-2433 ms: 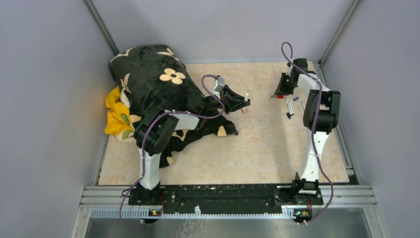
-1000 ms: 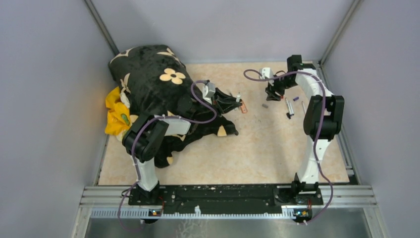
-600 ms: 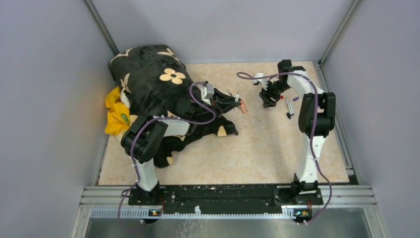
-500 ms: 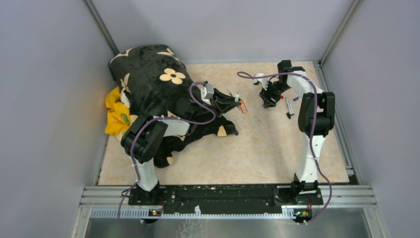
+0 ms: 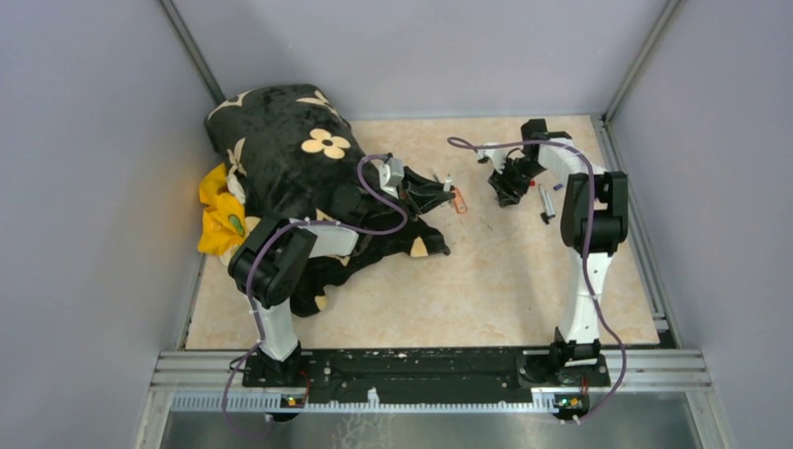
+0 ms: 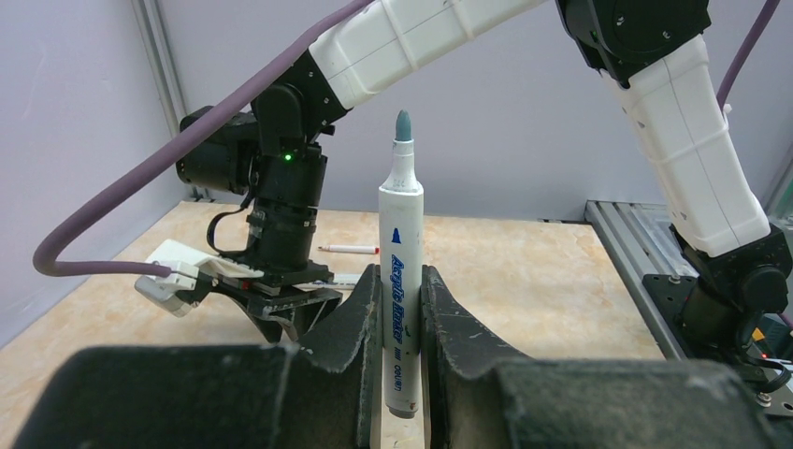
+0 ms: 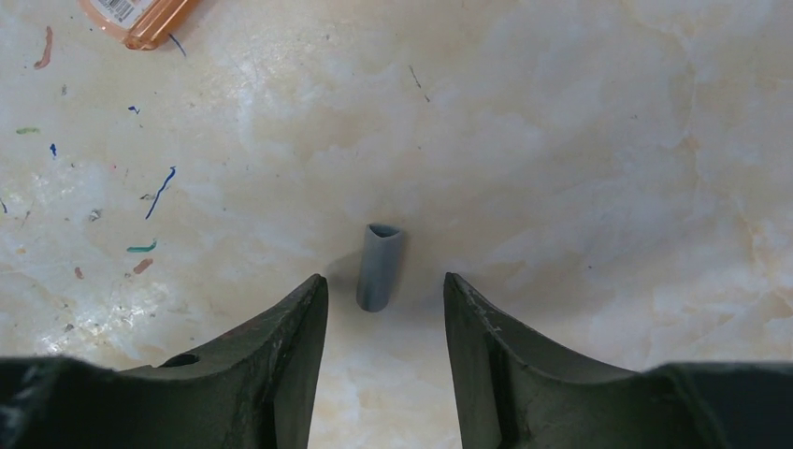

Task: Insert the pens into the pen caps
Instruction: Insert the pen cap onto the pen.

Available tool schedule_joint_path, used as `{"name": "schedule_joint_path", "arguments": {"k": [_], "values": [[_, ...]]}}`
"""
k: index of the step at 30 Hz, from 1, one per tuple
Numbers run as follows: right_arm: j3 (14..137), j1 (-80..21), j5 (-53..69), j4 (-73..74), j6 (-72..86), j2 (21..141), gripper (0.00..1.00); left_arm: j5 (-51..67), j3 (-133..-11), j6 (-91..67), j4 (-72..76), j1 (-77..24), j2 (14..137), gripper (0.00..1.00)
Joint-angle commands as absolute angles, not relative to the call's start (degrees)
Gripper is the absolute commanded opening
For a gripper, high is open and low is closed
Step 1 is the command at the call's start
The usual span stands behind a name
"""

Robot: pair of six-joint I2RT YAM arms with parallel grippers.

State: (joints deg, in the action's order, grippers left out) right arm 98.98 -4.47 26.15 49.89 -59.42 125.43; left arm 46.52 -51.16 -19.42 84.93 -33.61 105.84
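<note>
My left gripper point(image 6: 400, 313) is shut on a white-barrelled pen point(image 6: 400, 220) and holds it upright, grey tip up; from above this gripper point(image 5: 432, 192) sits beside the black blanket. A small grey pen cap point(image 7: 380, 265) lies on the table. My right gripper point(image 7: 383, 278) hangs open right over it, and the cap's near end lies between the two fingertips without touching them. In the top view my right gripper point(image 5: 510, 187) hides the cap. A flat orange object point(image 5: 458, 201) lies near the left gripper. Another white pen point(image 5: 545, 204) and a purple cap point(image 5: 558, 186) lie right of the right gripper.
A black flowered blanket point(image 5: 290, 159) and a yellow cloth point(image 5: 220, 220) cover the table's left side. A thin pen with a red end point(image 6: 351, 250) lies behind the right arm. Ink marks point(image 7: 159, 192) dot the tabletop. Walls close in on three sides.
The right gripper has swung left from the loose pens and come down over the grey cap, its jaws wider. The left gripper has held still with the pen for the last second.
</note>
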Motion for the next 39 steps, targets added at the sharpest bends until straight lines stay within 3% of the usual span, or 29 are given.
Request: {"name": "schedule_joint_path", "arguments": {"k": [1,5,14,19,32,39], "values": [[99.0,-5.6,25.2,49.5,-58.7,126.5,0.44,46.9,-50.8,-18.2,87.5,-33.2,104.7,0.00],[98.4,-6.1,23.5,50.1,-59.0,127.1,0.34,46.9,-50.7,-18.3,87.4,-33.2,104.6,0.00],[93.9,-7.4,19.4,46.6,-58.0,126.0,0.28,47.2,-50.8,-18.9,87.8,-33.2,104.7,0.00],[91.8,-8.5,17.3,46.2,-57.6,126.1,0.01,47.6,-51.0,-20.1,88.7,-33.3,104.9,0.00],[83.3,-6.1,28.3,37.2,-51.4,113.7,0.00,49.8,-48.9,-30.2,86.6,-33.5,97.8,0.00],[71.3,-3.8,37.8,31.1,-56.0,99.7,0.00,47.3,-38.5,-34.2,80.6,-35.8,88.2,0.00]]}}
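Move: The grey cap lies practically between my right fingertips, about 1 cm below them. From it, an orange marker lies roughly 12 cm to the left and level, a red cap about 9 cm right and 5 cm farther out, and the white markers some 14 cm right, level. From my left hand, which holds the white marker up by its barrel, the grey cap is about 14 cm ahead, 18 cm right and 23 cm below. I settle my right fingers about half a centimetre lower around the grey cap and close them until they pinch it, then draw it back towards my base about 5 cm, drifting slightly left and rising about a centimetre only at the end. My left hand first holds still, then late on swings back about 6 cm while rising 4–5 cm and easing slightly left, its grip on the marker kept. ##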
